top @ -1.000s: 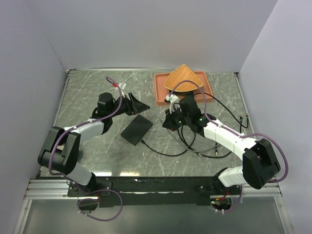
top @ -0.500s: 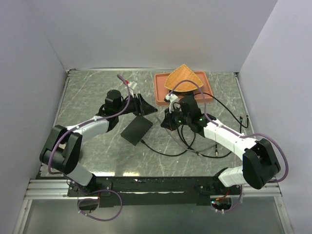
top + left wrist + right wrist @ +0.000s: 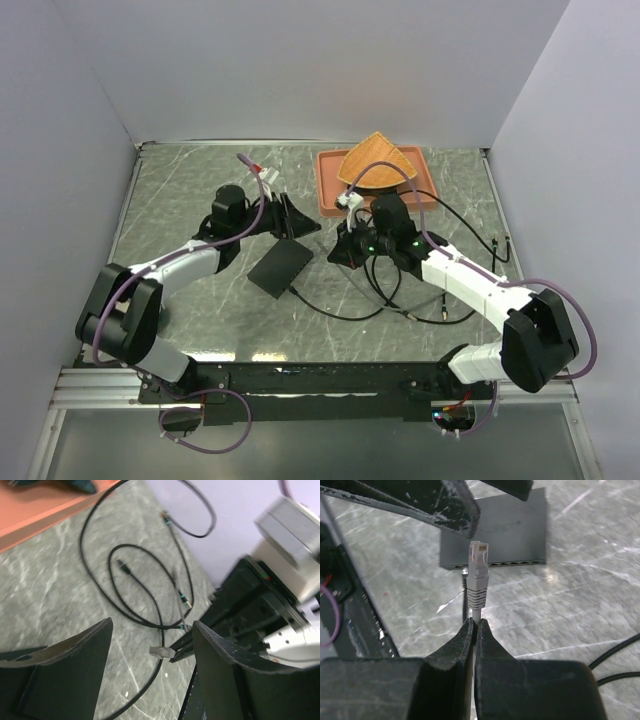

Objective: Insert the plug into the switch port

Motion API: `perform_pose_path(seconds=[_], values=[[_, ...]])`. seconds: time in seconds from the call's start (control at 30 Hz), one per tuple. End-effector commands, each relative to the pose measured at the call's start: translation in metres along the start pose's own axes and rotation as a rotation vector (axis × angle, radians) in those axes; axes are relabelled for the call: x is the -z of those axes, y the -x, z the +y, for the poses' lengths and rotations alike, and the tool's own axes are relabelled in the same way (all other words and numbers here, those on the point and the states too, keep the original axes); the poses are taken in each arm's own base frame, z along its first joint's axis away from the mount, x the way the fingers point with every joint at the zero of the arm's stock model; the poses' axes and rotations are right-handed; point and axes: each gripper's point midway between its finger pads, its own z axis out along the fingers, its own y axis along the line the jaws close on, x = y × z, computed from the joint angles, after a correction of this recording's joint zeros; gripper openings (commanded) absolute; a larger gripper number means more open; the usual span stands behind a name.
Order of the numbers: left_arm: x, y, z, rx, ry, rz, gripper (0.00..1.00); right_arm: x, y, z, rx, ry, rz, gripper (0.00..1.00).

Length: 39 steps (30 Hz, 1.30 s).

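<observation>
My right gripper (image 3: 474,622) is shut on the grey cable just behind the plug (image 3: 478,565). The plug points at the row of sockets, the switch port (image 3: 495,564), on the near long edge of the flat black box (image 3: 500,527). A gap of air separates plug and box, with the plug held high above the table. From above, the box (image 3: 280,265) lies between the arms, with the right gripper (image 3: 338,256) to its right. My left gripper (image 3: 300,228) hovers open just behind the box. In its own view the left gripper (image 3: 152,625) frames the plug (image 3: 161,652) without touching it.
A terracotta tray (image 3: 328,195) stands at the back right with an orange wedge-shaped piece (image 3: 375,160) resting on it. Loops of black cable (image 3: 370,300) with loose connectors lie on the marble top right of the box. White walls close in the sides and back.
The left gripper has moved a little to the right, closer to the right gripper, and has narrowed slightly. The right gripper has risen slightly with the plug.
</observation>
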Motion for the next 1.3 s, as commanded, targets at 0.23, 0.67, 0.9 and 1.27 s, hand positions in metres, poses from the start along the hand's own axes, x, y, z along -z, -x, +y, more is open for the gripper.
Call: perform_pose_path(seconds=[0.23,0.67,0.9,1.27], values=[[0.025,0.004,-0.074,-0.257,-0.284,-0.05,0.7,0.04,0.052,0.041,0.121,0.201,-0.142,0.0],[0.015,0.0,-0.091,-0.28,-0.317,-0.03,0.17,0.044,0.058,0.045,0.113,0.225,-0.157,0.0],[0.001,0.011,-0.084,-0.204,-0.223,-0.042,0.01,0.053,0.07,0.026,0.073,0.067,-0.208,0.47],[-0.003,0.036,-0.081,-0.086,-0.069,-0.097,0.01,0.06,0.106,0.01,0.095,-0.148,-0.318,0.79]])
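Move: The plug pokes out of my right fingertips, some 4 cm back, 2 cm right and 2 cm below my open left hand. The switch lies about 1 cm ahead, 9 cm left and 19 cm below the left hand; the orange tray is roughly 27 cm ahead and 15 cm right. From my right hand the plug's middle is about 1 cm forward, 3 cm left and 1 cm down. I bring my left hand back about 6 cm and up 4, swinging some 13 degrees clockwise, while my right hand lifts the plug about 5 cm and draws it slightly back. My left fingers pinch the plug's head; only then do my right fingers open and pull away, up, forward and right, as my left hand eases forward and up, turning back. ##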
